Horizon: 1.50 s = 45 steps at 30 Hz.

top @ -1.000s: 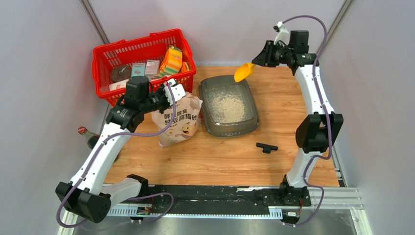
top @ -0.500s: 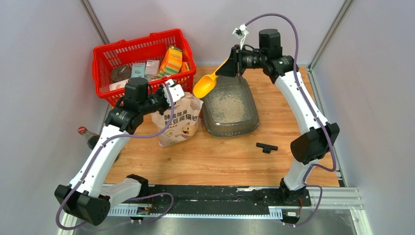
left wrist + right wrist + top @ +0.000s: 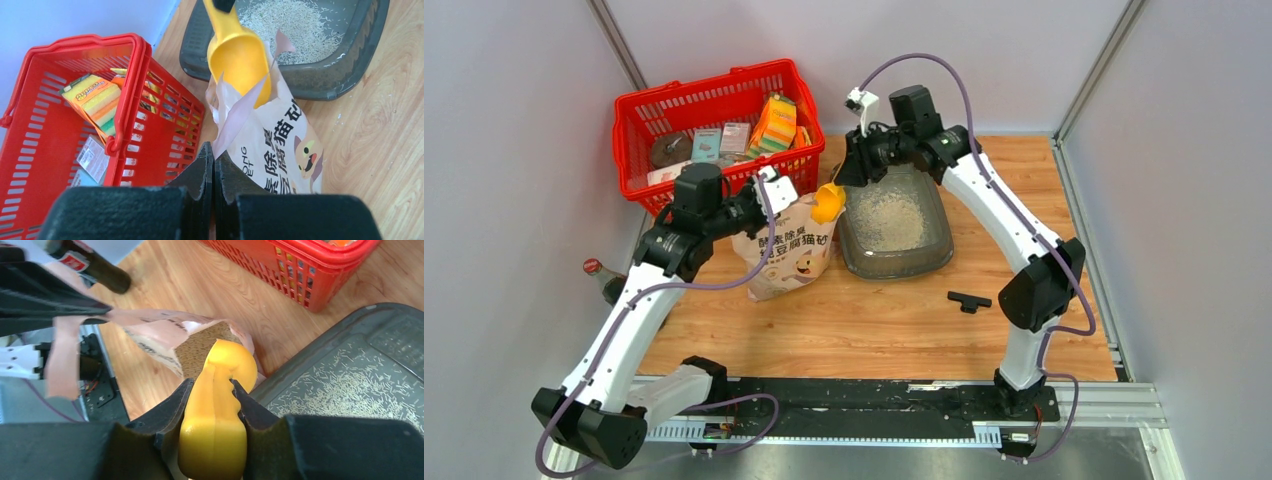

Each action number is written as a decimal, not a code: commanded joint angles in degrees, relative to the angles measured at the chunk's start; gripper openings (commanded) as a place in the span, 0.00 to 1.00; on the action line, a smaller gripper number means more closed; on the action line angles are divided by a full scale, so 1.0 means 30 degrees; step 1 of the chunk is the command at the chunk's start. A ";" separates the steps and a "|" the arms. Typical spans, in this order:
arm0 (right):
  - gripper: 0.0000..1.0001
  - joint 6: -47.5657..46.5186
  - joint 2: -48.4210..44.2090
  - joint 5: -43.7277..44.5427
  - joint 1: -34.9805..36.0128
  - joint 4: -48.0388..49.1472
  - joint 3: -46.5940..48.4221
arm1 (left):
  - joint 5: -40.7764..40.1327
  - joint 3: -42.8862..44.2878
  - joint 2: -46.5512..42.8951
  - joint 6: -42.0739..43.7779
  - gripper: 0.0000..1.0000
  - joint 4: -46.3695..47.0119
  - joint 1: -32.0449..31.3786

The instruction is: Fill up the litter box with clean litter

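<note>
The dark grey litter box [image 3: 894, 262] lies mid-table with a thin patch of pale clean litter [image 3: 886, 215] on its floor, also visible in the wrist views [image 3: 295, 25] [image 3: 345, 385]. To its left stands the beige cat-printed paper bag [image 3: 789, 250]. My left gripper [image 3: 214, 150] is shut on the bag's torn top flap [image 3: 235, 117] and holds the mouth open. My right gripper [image 3: 212, 382] is shut on the handle of the yellow scoop [image 3: 225, 390]. The scoop's bowl [image 3: 240, 60] points down into the bag's mouth, over brownish granules [image 3: 200, 347].
A red mesh basket [image 3: 714, 110] with packaged goods stands at the back left, close to the bag. A dark bottle [image 3: 599, 272] stands at the table's left edge. A small black T-shaped part [image 3: 969, 300] lies on the wood in front of the litter box.
My right arm swung left from beyond the litter box's far end, carrying the scoop to the bag's mouth and tipping it downward. The left gripper kept its hold on the bag.
</note>
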 commanded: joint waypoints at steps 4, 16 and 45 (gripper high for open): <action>0.00 0.0103 0.0681 0.7297 0.1519 0.1011 0.0856 | 0.1104 -0.0340 -0.1807 -0.0282 0.00 0.1589 -0.0199; 0.00 0.0339 0.1588 1.1005 0.4069 0.1510 -0.0639 | 0.0578 -0.1688 -0.2542 -0.1537 0.00 0.4193 -0.0229; 0.00 0.3035 0.3376 0.6297 0.4393 0.1069 -0.3715 | -0.0301 -0.1132 -0.1868 -0.2948 0.00 0.7156 -0.0492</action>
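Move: The litter bag's open mouth lies about 8 cm to the left of the right hand, level with it front to back, and some 13 cm below; that hand already holds the yellow scoop. The litter box is about 9 cm right, 5 cm ahead and 27 cm below; the red basket's middle is 26 cm left, 12 cm ahead and 20 cm lower. From the left hand, already pinching the bag's corner, the mouth is about 5 cm ahead, 6 cm right and 11 cm down. The yellow scoop, still gripped by its handle, is driven bowl-first down into the bag's mouth: the right hand sinks about 11 cm and goes 6 cm left, pausing partway, its fingers tipping some 15 degrees steeper and turning slightly clockwise. The left hand keeps its pinch on the bag's corner, easing back a centimetre or two and returning while it rolls a little. ##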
